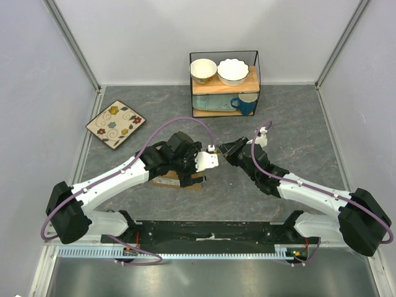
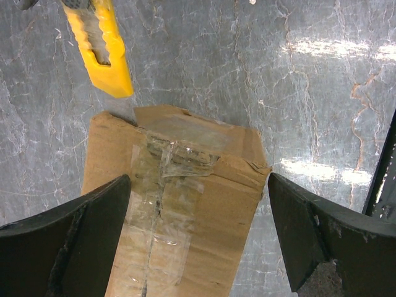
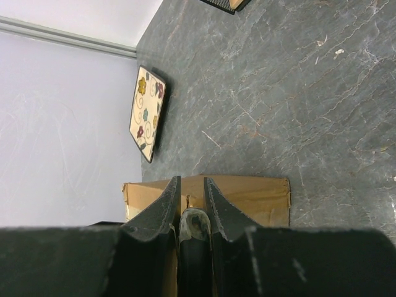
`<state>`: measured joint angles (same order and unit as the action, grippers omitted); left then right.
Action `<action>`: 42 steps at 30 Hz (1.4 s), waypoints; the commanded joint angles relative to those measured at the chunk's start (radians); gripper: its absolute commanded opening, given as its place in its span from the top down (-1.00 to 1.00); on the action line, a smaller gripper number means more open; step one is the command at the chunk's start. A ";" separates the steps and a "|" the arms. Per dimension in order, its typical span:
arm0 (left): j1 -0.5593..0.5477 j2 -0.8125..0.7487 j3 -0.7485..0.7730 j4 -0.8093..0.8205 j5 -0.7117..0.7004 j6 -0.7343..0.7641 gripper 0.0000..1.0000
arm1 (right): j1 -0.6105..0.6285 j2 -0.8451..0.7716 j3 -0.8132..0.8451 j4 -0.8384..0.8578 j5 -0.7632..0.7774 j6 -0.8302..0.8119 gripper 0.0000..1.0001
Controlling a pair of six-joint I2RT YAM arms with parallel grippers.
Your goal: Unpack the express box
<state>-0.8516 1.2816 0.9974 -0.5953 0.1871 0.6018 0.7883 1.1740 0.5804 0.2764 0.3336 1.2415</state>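
Observation:
The express box (image 1: 168, 180), brown cardboard with wrinkled clear tape along its top seam, lies under my left arm. In the left wrist view the express box (image 2: 210, 204) fills the space below my left gripper (image 2: 198, 238). That gripper hovers open, one finger to each side of the box's end. A yellow utility knife (image 2: 102, 49) points down at the box's far edge. My right gripper (image 3: 192, 182) is shut on the knife's dark handle (image 3: 195, 232), with the express box (image 3: 253, 195) just beyond its fingertips. In the top view the right gripper (image 1: 228, 151) sits close to the right of my left gripper (image 1: 185, 173).
A floral square plate (image 1: 116, 124) lies at the back left, and the plate (image 3: 147, 111) also shows in the right wrist view. A wire shelf (image 1: 257, 74) at the back centre holds two bowls and a blue mug (image 1: 245, 103).

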 commanded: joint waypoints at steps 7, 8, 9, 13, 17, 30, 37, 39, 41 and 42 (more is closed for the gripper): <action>-0.001 -0.013 -0.013 -0.023 -0.021 -0.022 -0.99 | 0.025 0.038 0.056 0.056 0.002 0.004 1.00; -0.001 -0.011 -0.011 -0.021 -0.021 -0.023 -0.99 | 0.029 0.039 0.058 0.058 0.002 0.004 0.99; -0.001 -0.013 -0.014 -0.018 -0.029 -0.023 -0.99 | 0.032 0.044 0.058 0.060 0.005 0.006 1.00; -0.001 -0.008 -0.016 -0.001 -0.063 -0.030 -0.99 | 0.049 0.049 0.058 0.060 0.018 0.012 0.99; 0.000 0.005 -0.014 0.002 -0.095 -0.036 -0.99 | 0.071 0.049 0.053 0.050 0.030 0.013 1.00; 0.003 0.059 -0.006 0.005 -0.127 -0.050 -0.56 | 0.140 0.064 0.052 0.040 0.054 0.039 1.00; 0.003 0.067 0.000 0.005 -0.135 -0.059 -0.50 | 0.176 0.061 0.045 0.034 0.056 0.050 0.99; 0.003 0.067 0.001 0.002 -0.135 -0.060 -0.50 | 0.187 0.058 0.044 0.027 0.062 0.055 1.00; 0.003 0.067 0.003 0.003 -0.140 -0.057 -0.50 | 0.193 0.052 0.038 0.024 0.062 0.055 0.99; 0.003 0.067 0.003 0.002 -0.141 -0.059 -0.50 | 0.201 0.049 0.036 0.017 0.068 0.053 1.00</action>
<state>-0.8551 1.3071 1.0019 -0.5991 0.0990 0.5716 0.9287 1.2263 0.6037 0.3088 0.5129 1.2716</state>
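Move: The left hand, fingers wide open, is already over the right end of the express box, whose middle lies about 7 cm to its left, 3 cm ahead and 5 cm below. The right hand's yellow cutter is some 8 cm ahead, 9 cm right of and slightly above the left hand. From the right hand, the box's middle lies roughly 14 cm left, 5 cm back and 8 cm below; the dish shelf stands about 20 cm straight ahead. The right hand pushes the cutter about 2.5 cm left into the box's end while the left fingers partly close. ##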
